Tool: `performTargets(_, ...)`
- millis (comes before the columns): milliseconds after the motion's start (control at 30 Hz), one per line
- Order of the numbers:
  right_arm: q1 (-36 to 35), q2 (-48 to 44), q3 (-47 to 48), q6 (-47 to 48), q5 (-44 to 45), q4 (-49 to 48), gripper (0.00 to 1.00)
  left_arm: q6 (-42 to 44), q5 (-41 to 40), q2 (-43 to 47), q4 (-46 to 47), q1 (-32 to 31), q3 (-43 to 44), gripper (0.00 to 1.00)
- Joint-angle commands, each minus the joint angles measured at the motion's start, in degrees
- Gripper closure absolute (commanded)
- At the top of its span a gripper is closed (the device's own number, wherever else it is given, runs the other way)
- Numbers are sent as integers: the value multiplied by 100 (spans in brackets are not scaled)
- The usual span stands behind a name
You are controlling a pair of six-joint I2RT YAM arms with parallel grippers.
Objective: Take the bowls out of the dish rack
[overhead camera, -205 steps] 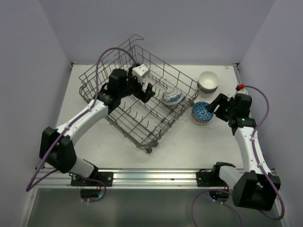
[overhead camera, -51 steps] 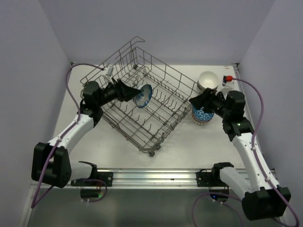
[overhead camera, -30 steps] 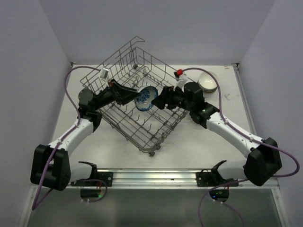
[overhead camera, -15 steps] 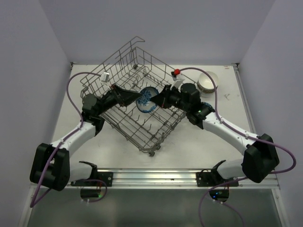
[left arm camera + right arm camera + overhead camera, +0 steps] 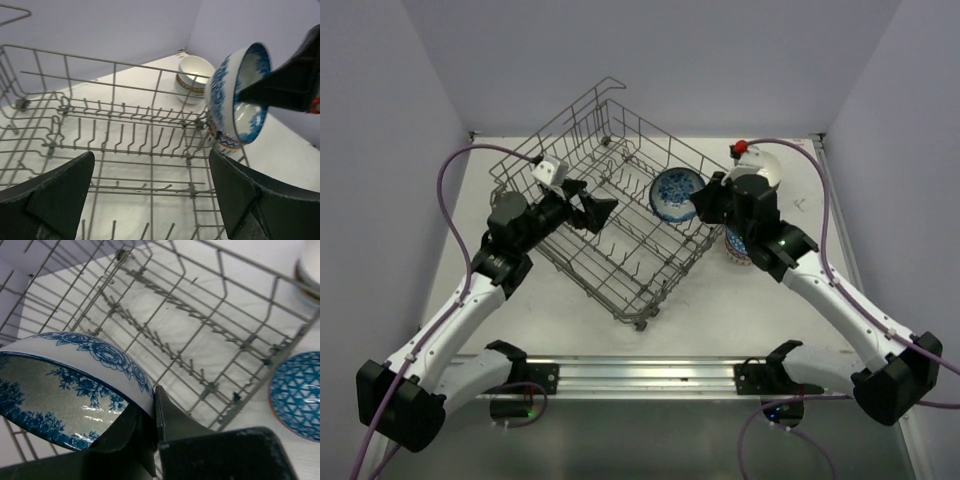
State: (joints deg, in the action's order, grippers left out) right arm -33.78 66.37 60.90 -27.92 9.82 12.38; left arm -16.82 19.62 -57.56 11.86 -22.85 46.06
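Note:
A white bowl with blue flowers [image 5: 673, 193] hangs above the right side of the dish rack [image 5: 620, 262], tipped on its side. My right gripper [image 5: 704, 201] is shut on its rim; in the right wrist view the two fingers pinch the wall of this bowl [image 5: 75, 382] at the gripper [image 5: 152, 396]. My left gripper [image 5: 599, 212] stands open over the rack's middle with nothing in it. From the left wrist the held bowl [image 5: 239, 97] shows at the upper right, beyond the open left gripper [image 5: 150, 200]. The rack's floor [image 5: 125, 165] shows no bowls.
A stack of white bowls [image 5: 761, 167] stands on the table at the back right. A bowl with a blue triangle pattern [image 5: 297, 395] sits just right of the rack, partly under my right arm [image 5: 800, 262]. The rack's raised wire sides [image 5: 600, 105] rise at the back.
The left gripper has opened, let go of the blue-flowered bowl and drawn back left. The right gripper, shut on the bowl's rim, has carried it right.

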Motion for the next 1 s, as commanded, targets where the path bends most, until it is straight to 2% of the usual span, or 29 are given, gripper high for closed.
performTargets(0, 476, -597, 142, 217, 934, 369, 100, 1224, -1398, 105, -843, -254, 192, 0)
performTargets(167, 1635, -1029, -227, -99, 951, 809, 100, 1304, -1478, -71, -992, -334, 306, 0)
performTargets(300, 2383, -1056, -342, -468, 1092, 1633, 100, 1313, -1452, -176, -1071, -334, 359, 0)
performTargets(467, 3095, -801, -754, -556, 540, 1776, 100, 1321, -1382, -194, -1107, -334, 386, 0)
performTargets(667, 3308, -424, -958, -451, 213, 1785, 100, 1322, -1294, -212, -1133, -334, 403, 0)
performTargets(967, 3352, 271, -765, -82, -385, 1759, 100, 1313, -1232, -203, -1150, -334, 430, 0)
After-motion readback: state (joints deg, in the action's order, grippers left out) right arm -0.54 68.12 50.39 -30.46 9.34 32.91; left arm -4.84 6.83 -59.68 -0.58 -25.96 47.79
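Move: The right hand already pinches the rim of the blue-flowered bowl above the rack. The bowl stack with the blue-patterned bowl on top lies about 16 cm to its right, 2 cm back and 24 cm below. The rack's right corner is roughly 12 cm right, 7 cm ahead and 18 cm below; the white bowl stack is about 20 cm right, 15 cm ahead and 22 cm below. From the empty left hand, the blue-topped stack lies some 39 cm right, level fore-and-aft, 27 cm down. Swing the right gripper about 20 cm to the right, away from the rack and towards the blue-topped stack, keeping the rim pinched; then sink some 15 cm over it, turning the wrist clockwise and tipping the fingers down about 30 degrees. Let the open, empty left gripper settle about 5 cm lower over the rack, rolling slightly. ##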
